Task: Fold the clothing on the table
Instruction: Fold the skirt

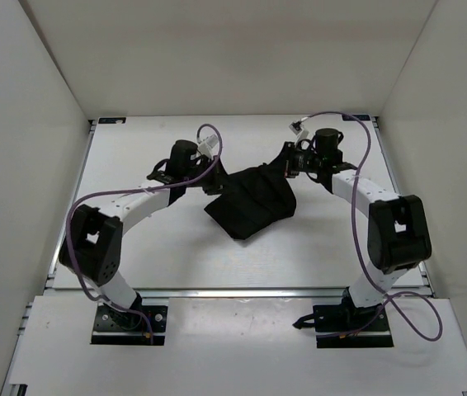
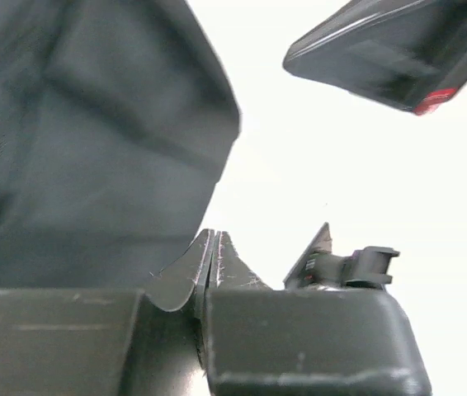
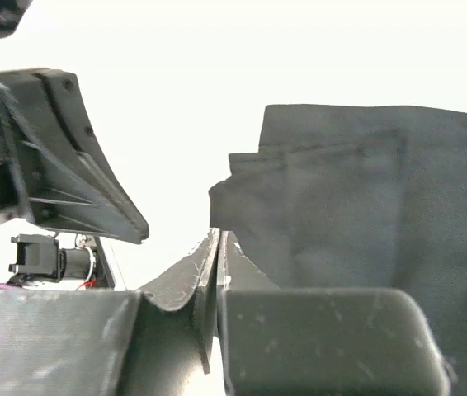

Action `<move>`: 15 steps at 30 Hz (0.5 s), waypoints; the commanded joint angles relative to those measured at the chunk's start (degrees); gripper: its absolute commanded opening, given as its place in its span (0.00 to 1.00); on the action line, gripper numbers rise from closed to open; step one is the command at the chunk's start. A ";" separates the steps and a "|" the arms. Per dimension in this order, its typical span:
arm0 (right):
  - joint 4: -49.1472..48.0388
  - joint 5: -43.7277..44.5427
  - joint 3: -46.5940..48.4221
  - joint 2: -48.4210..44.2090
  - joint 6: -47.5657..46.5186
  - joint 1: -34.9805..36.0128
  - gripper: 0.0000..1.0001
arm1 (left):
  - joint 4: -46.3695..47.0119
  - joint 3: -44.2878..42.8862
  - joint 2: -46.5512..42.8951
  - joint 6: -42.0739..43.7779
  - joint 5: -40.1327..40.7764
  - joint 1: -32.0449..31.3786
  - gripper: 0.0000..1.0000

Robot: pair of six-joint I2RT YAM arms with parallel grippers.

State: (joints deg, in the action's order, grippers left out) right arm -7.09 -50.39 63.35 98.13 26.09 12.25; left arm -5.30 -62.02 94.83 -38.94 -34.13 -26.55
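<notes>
The clothing [image 1: 250, 202], a creased black garment, hangs spread between my two raised grippers, over the middle of the white table [image 1: 159, 247]. My left gripper [image 1: 211, 186] is at its upper left edge and my right gripper [image 1: 287, 165] at its upper right corner. In the left wrist view the left gripper [image 2: 213, 233] is shut, and the clothing [image 2: 93, 148] comes down to its tip on the left. The right gripper [image 3: 221, 233] is shut too, and a layered corner of the clothing [image 3: 365, 198] ends just past its tip. No fabric shows between either pair of jaws.
White walls close in the table on three sides. A metal rail [image 1: 242, 290] runs along the front edge, with another rail [image 1: 83, 190] on the left. Purple cables [image 1: 356, 190] loop above both arms. Each wrist view shows the other gripper's head [image 2: 390, 58] [image 3: 52, 157] close by.
</notes>
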 commanded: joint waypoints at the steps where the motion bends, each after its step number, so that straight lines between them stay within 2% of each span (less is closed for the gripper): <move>1: -0.03 -0.67 -3.92 -3.64 -0.85 0.23 0.00 | 10.53 1.80 -2.80 -4.37 -4.35 -1.75 0.00; 4: -2.03 -4.96 -9.80 -3.64 -1.04 -0.73 0.00 | 19.77 5.58 -0.71 -9.65 -7.26 -3.86 0.00; 6: -1.70 -5.69 -12.45 -3.04 -1.65 -1.35 0.00 | 22.60 7.08 1.13 -10.63 -7.88 -5.70 0.00; 11: 2.43 -4.46 -12.73 1.09 -6.57 -1.71 0.00 | 23.84 7.61 6.06 -9.75 -8.49 -8.08 0.00; 15: 4.36 -4.71 -10.44 8.19 -8.68 -1.70 0.00 | 23.06 7.61 9.15 -9.32 -7.80 -8.43 0.00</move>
State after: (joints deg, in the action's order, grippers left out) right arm -3.44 -54.13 50.30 102.69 20.80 10.70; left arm 15.25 -54.57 104.20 -48.62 -41.08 -34.87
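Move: The folded skirt's middle lies roughly 10 cm to the left hand's right and 4 cm back from it, some 13 cm below. From the right hand the same middle is about 12 cm to the left and 8 cm back, around 14 cm below. Both hands hover empty over the cloth's far part, and nothing else lies near. Both shut hands dip towards the skirt: right about 11 cm down, backwards; left rises, then rightwards, back, down. ##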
